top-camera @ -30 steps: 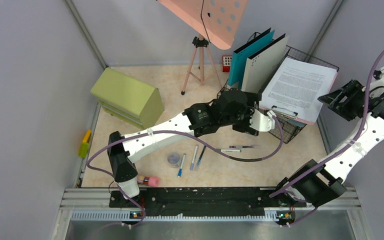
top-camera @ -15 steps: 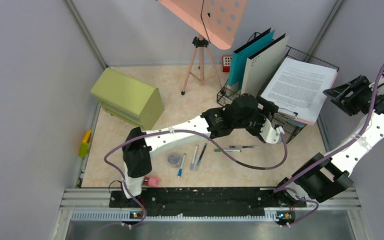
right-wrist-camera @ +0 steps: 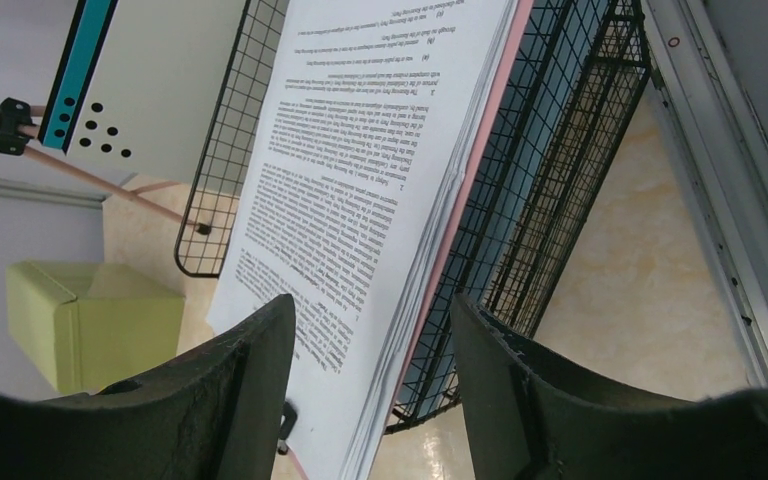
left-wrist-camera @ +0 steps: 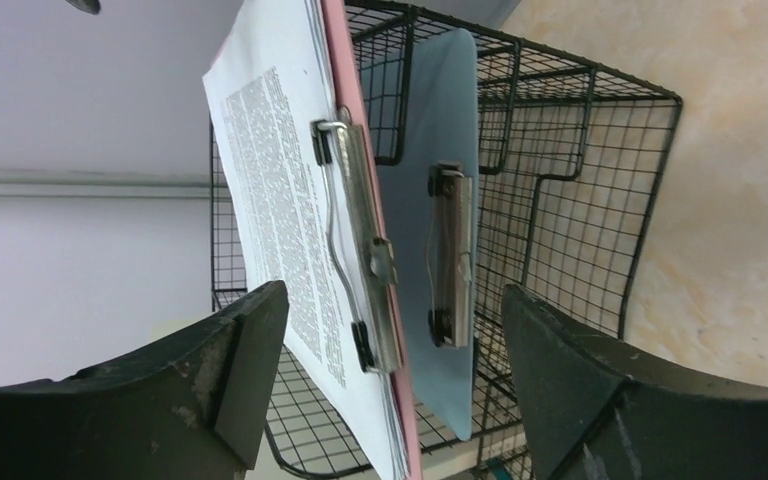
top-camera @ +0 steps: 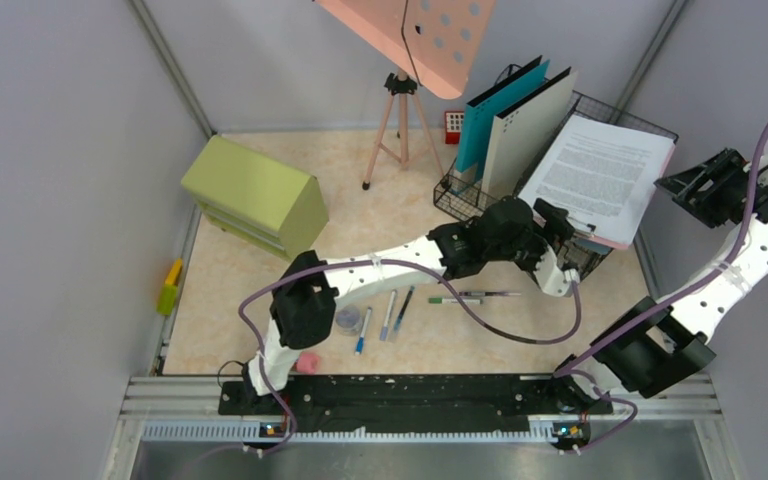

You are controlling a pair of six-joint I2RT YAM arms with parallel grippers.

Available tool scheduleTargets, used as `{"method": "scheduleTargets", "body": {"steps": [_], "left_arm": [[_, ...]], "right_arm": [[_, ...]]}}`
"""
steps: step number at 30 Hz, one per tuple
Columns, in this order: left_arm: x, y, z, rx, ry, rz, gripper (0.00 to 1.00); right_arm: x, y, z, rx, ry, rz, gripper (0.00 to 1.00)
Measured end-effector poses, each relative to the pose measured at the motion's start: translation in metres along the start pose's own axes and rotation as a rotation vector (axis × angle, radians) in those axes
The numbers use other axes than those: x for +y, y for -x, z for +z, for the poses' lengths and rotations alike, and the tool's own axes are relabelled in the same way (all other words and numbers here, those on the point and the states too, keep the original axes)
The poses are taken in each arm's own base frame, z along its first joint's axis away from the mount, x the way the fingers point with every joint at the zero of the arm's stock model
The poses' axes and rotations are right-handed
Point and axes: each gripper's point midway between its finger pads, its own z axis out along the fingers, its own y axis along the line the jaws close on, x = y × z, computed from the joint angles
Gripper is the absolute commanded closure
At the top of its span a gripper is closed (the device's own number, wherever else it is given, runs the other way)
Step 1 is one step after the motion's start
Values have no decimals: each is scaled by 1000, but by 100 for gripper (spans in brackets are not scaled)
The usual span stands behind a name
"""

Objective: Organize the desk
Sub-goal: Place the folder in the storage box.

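Observation:
The desk (top-camera: pixel 380 220) is a pale marbled tabletop. At its right rear, a pink clipboard (top-camera: pixel 600 175) with printed sheets leans out of a black wire basket (top-camera: pixel 585 262). A blue clipboard (left-wrist-camera: pixel 430 120) stands behind it in the basket. My left gripper (top-camera: pixel 557 222) is at the pink clipboard's clip end (left-wrist-camera: pixel 360 250), open, and both clips show between its fingers (left-wrist-camera: pixel 255 365). My right gripper (top-camera: pixel 688 185) hangs open just off the clipboard's right edge. In the right wrist view, the sheets' edge (right-wrist-camera: pixel 430 250) lies between its fingers (right-wrist-camera: pixel 505 390), apart from them.
Several pens (top-camera: pixel 390 315) and a marker (top-camera: pixel 470 298) lie on the desk's front middle by a small round grey thing (top-camera: pixel 348 318). A green drawer cabinet (top-camera: pixel 255 195) sits left, a tripod (top-camera: pixel 400 115) stands behind, and teal and white binders (top-camera: pixel 510 120) stand in the rack.
The left arm has stretched further right, bringing its gripper to the clipboard's clip end, with its jaws slightly narrower. The right gripper has drawn back a little to the right.

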Motion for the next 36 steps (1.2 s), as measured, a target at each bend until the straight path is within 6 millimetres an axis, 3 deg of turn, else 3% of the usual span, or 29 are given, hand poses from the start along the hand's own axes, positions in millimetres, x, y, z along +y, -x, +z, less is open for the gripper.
{"method": "scheduleTargets", "body": {"steps": [5,10,19,23,25,36], "left_arm": [[13,4,12,-25,37,35,29],[33,8,23,-49,92,60,48],[25,-2,34,-31,82,79,81],[31,-9,32,2,104,93,96],[35,-12,31,15,118,106,100],[37,-18,29,79,134,206,100]], "right_arm": [[-4,1,0,-1,-4,-16,42],[-10,2,-2,-8,-13,-23,42],[-20,5,3,-6,-15,-22,42],[-22,5,4,-2,-15,-20,42],[-22,5,4,-3,-15,-26,42],[-27,1,8,3,-15,-23,42]]}}
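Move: The folder's clip (pink clipboard with papers, lying across the storage box) sits between and just beyond the left hand's open fingers, about 3 cm right and 1 cm ahead, level in height. The blue clipboard's clip is about 8 cm right, 1 cm ahead and 7 cm below that hand; the cream folder stands roughly 17 cm ahead, 5 cm left, near its height. From the right hand, the folder's clip lies some 15 cm left, 4 cm back and 7 cm below. The folder's clip end gets pinched by the left hand, which reaches about 3.5 cm right, rising slightly, then works forward to some 4 cm in all while its fingers close from nearly wide open to almost shut, one over and one under the clip. The wrist rolls about 15 degrees, forward side up. The empty right hand eases roughly 2 cm right and a little down, away from the clip, fingers unchanged. ##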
